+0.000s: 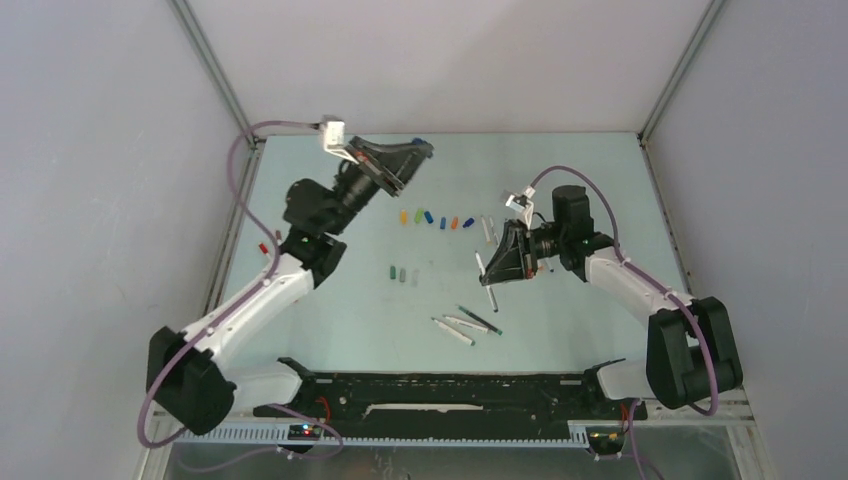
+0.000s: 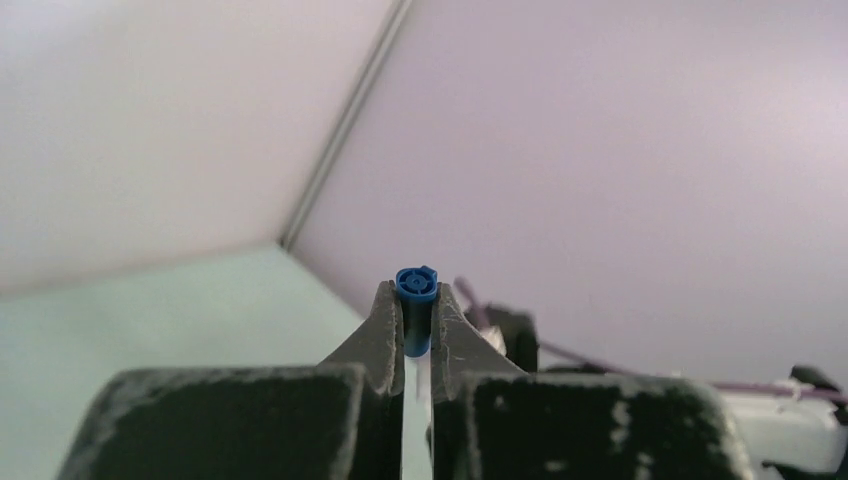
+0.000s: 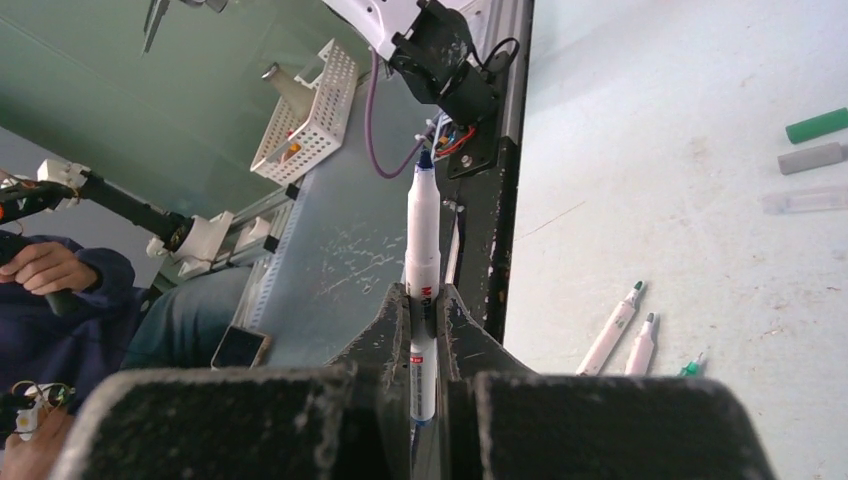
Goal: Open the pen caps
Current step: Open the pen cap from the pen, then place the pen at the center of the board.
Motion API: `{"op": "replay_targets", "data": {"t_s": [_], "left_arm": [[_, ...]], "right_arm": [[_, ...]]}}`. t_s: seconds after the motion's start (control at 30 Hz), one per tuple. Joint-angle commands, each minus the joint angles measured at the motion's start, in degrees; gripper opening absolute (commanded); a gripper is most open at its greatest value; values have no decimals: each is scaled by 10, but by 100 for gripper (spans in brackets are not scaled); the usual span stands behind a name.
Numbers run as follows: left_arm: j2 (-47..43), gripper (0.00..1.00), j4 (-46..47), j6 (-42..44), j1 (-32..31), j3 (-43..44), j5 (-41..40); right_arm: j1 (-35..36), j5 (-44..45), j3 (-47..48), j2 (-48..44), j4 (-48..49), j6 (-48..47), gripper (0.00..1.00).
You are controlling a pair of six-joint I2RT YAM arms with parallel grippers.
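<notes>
My left gripper [image 2: 417, 302] is raised over the far left of the table and shut on a small blue pen cap [image 2: 416, 287], whose open end sticks out past the fingertips. From above, that cap [image 1: 417, 143] shows as a blue dot at the left gripper [image 1: 423, 150]. At mid-right, the right gripper [image 1: 487, 279] is shut on a white pen [image 3: 422, 230] with its blue tip bare. Loose pen caps [image 1: 436, 219] in yellow, green, blue and orange lie in a row between the arms. Three more, green [image 3: 816, 125], grey [image 3: 810, 157] and clear [image 3: 805, 200], lie nearer.
Three uncapped pens, two white and one dark, lie near the front middle of the table; two of them [image 3: 612, 328] show in the right wrist view. A couple of grey pens [image 1: 487, 228] rest just right of the cap row. The black base rail [image 1: 450, 392] runs along the near edge.
</notes>
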Motion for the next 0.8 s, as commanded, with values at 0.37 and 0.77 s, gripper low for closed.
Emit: {"op": "replay_targets", "data": {"t_s": [0.37,0.77], "left_arm": [[-204,4,-137,66,44,-148,-36],[-331,0,-189,-15,44,-351,-64]], "right_arm": [[9,311,86,-44,-382,-356,0],[64,463,104,44,-444,-402,0]]}}
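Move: The left hand, holding the blue cap, has the clear cap about 6 cm to its left, level with it and some 40 cm below; the gray cap lies 9 cm left, the green cap 11 cm left and 1 cm ahead. The right hand, gripping the uncapped blue pen, has the green pen roughly 2 cm left, 1 cm ahead and 21 cm below, and the nearest white pen 5 cm left. Left rises, then sinks 20 cm back-left towards the clear cap; right lowers its pen 10 cm, tipping down. ##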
